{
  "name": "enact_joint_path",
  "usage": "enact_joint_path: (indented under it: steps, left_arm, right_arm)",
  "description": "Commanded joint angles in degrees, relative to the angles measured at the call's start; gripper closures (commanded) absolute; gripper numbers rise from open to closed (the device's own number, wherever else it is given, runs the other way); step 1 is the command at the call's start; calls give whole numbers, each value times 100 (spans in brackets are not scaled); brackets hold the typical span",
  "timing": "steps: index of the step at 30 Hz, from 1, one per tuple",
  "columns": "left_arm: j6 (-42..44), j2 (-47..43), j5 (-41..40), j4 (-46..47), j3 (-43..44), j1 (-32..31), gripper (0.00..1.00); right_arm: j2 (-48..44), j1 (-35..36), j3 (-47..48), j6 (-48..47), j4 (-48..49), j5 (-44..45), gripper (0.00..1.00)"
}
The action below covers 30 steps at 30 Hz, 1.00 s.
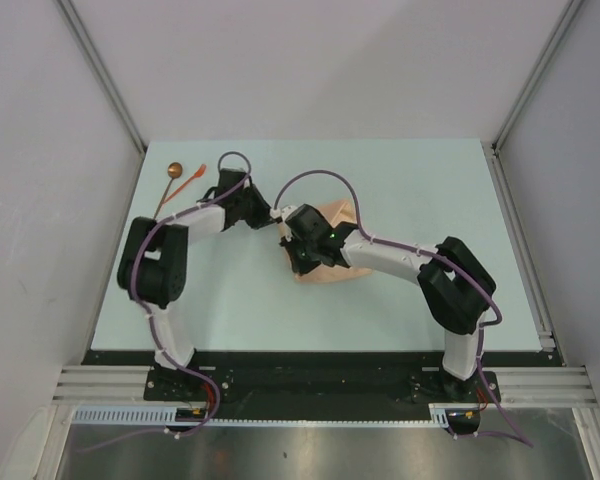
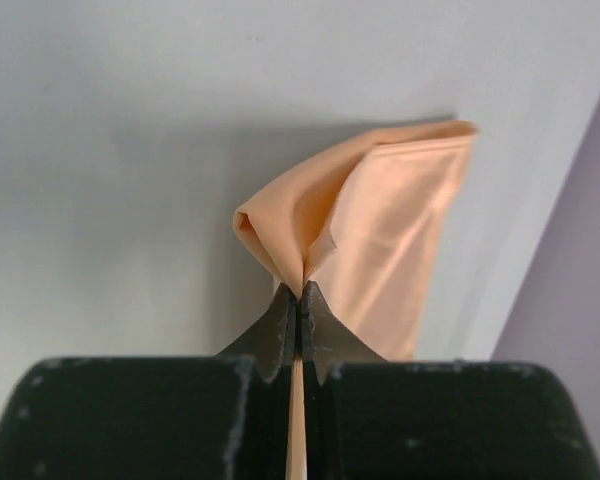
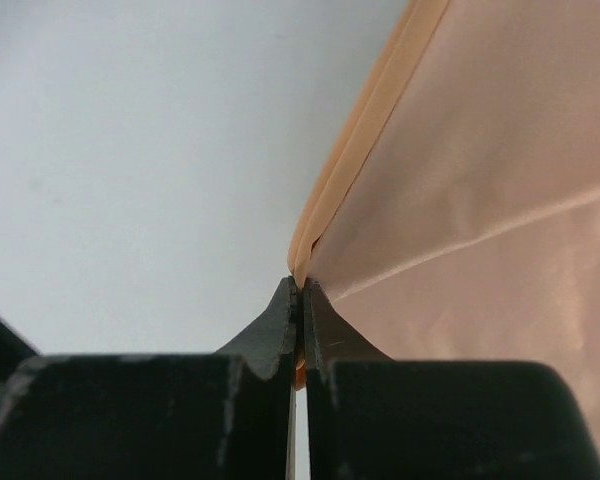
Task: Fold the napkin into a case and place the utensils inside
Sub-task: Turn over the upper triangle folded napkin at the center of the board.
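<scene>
The tan-orange napkin [image 1: 332, 225] lies partly folded near the table's middle, partly hidden under the right wrist. My left gripper [image 2: 300, 290] is shut on a bunched corner of the napkin [image 2: 380, 230], which rises from its tips. My right gripper [image 3: 299, 285] is shut on a layered edge of the napkin [image 3: 480, 200]. In the top view the left gripper [image 1: 277, 216] and right gripper [image 1: 288, 240] sit close together at the cloth's left side. The utensils, a dark-handled spoon [image 1: 170, 182] and an orange-red fork-like piece [image 1: 191, 178], lie at the far left of the table.
The pale table [image 1: 410, 180] is bounded by grey walls on both sides and at the back. A metal rail [image 1: 520, 250] runs along the right edge.
</scene>
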Motion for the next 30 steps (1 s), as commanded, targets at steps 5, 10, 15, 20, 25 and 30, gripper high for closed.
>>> enact_joint_path:
  steps: [5,10,15,20,25,30]
  left_arm:
    - [-336,-3028,-272,-350,-1119,1099,100]
    - [453,-4420,-606,-1722,-804,2145,100]
    - [1149,-5466,-1045,-2724,-206,2796,100]
    - [1335,-5495,-1160,-2454,-328,2806,100]
    - [1247,-4585,-572,-815,-1364,2517,100]
    - [782,-3229,-834,419,-1656,1288,100]
  right_arm:
    - [-323,1107,1161,605,-21,-448,100]
    - [47,1609,2058,1061,294,-1053,100]
    - [363,2057,2622,1676,1234,-2108,100]
    - [355,2023,1920,2792,2948,-3022,100]
    - [197,1637,356,3409,4264,-3287,100]
    - [109,1197,-1293,3708,5022,-3393,100]
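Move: The folded napkin, its left edge in both hands, has its middle roughly 14 cm right and 4 cm back of the left hand, and about 9 cm ahead and 8 cm right of the right hand, a few centimetres below both. Bare board waits some 19 cm left and 15 cm back of the left hand, some 25 cm left of the right and 2 cm nearer. The orange fork lies 24 cm left and 11 cm ahead of the left hand. Both hands keep their pinch on the two ends of the napkin's left edge and swing it fast up, left and back, rising over 20 cm and going about 21 cm left. Then they sink some 10 cm, easing slightly forward and right. The right wrist rolls its left side up nearly 50 degrees until the fingers point left; the left wrist turns counter-clockwise, then partly back. ##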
